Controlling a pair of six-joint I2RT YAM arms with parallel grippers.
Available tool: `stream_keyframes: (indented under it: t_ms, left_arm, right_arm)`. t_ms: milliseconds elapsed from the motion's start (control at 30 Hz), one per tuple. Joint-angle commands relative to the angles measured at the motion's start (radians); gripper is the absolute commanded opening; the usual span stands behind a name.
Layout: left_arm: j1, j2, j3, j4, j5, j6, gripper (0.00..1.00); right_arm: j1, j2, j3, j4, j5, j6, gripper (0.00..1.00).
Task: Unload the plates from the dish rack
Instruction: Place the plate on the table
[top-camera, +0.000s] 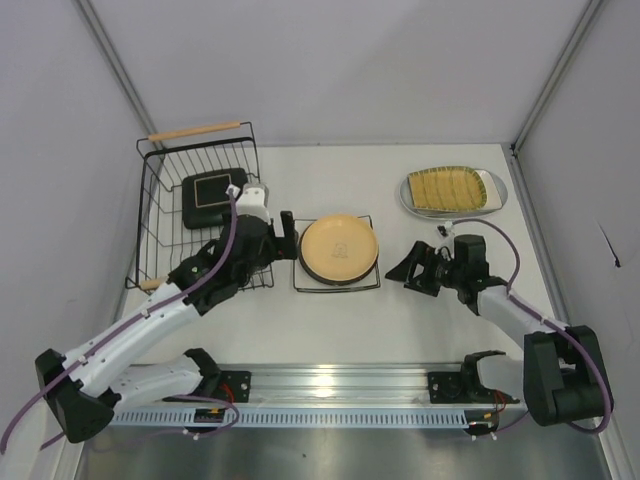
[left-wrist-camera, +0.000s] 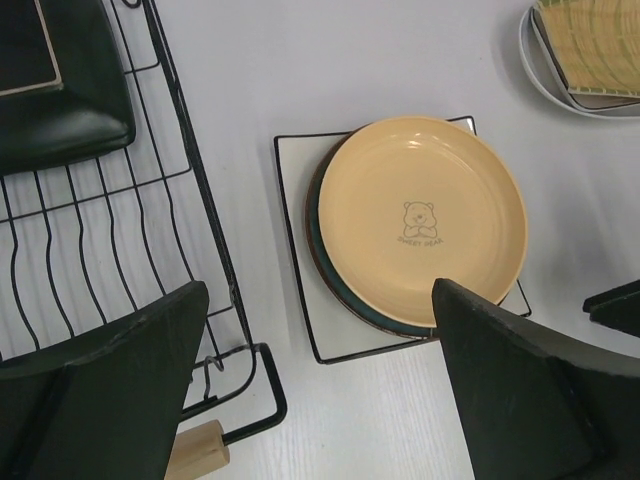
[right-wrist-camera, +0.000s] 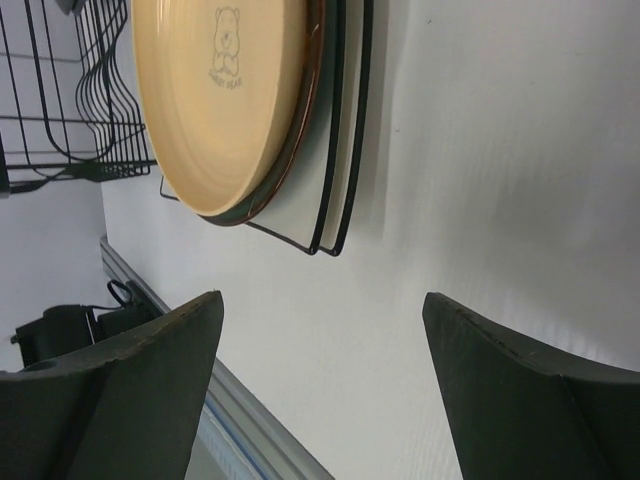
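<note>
The dish rack (top-camera: 150, 215) stands at the left, with a black-rimmed teal square plate (top-camera: 213, 197) lying flat inside it. Mid-table, a tan round plate (top-camera: 340, 248) with a bear print tops a stack: a dark teal plate (left-wrist-camera: 330, 282) lies under it, and white square plates (left-wrist-camera: 298, 190) are at the bottom. My left gripper (top-camera: 280, 246) hangs open between the rack (left-wrist-camera: 200, 230) and this stack, holding nothing. My right gripper (top-camera: 413, 272) is open and empty just right of the stack, facing the tan plate (right-wrist-camera: 210, 90). A mustard ribbed plate (top-camera: 450, 187) rests on a pale round plate (top-camera: 497, 196) at the far right.
The rack's near wooden handle (left-wrist-camera: 200, 452) sits just below my left fingers, and the other handle (top-camera: 195, 130) is at the back. A metal rail (top-camera: 340, 385) runs along the near edge. Grey walls close in on both sides.
</note>
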Motion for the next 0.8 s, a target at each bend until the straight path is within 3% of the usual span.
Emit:
stream_keyframes:
  t_ms: [0,433,567,767]
  left_arm:
    - [0.034,-0.052,-0.039,0.043,0.07,-0.037,1.0]
    - [0.161,-0.182,-0.086,0.015,0.12,-0.046,0.99]
    - [0.174,-0.199,-0.079,0.0,0.118,-0.037,1.0]
    - [0.19,-0.217,-0.065,-0.023,0.11,-0.024,1.0]
  right_arm:
    - [0.049,0.028,-0.023,0.145,-0.02,0.038,0.87]
    - [0.136,0.39,0.001,0.471,0.036,0.156,0.76]
    - [0.158,0.461,0.018,0.55,0.045,0.216,0.6]
    - [0.167,0.481,0.027,0.524,0.066,0.208,0.5]
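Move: The two square plates, under the round plates, have their middle about 17 cm left of the right hand, 6 cm ahead and 6 cm below; their near edge is only some 6 cm away. The yellow round plate tops them, 17 cm left, 7 cm ahead and 4 cm below. The oblong dish lies roughly 24 cm ahead and 12 cm right, the dish rack's middle 50 cm left and 15 cm ahead. From the left hand the square plates are 12 cm right, 3 cm ahead and 21 cm below. The right hand goes left about 6 cm and sinks some 5 cm to the right-hand edge of the square plates, with 2–3 cm of forward reach coming in after the first third, while its fingers close from nearly wide to about half open and come to straddle the two black rims. Meanwhile the open, empty left hand draws about 5 cm left, away from the stack and over the rack side, rolling slightly; no pinch on the rims can be made out yet. ##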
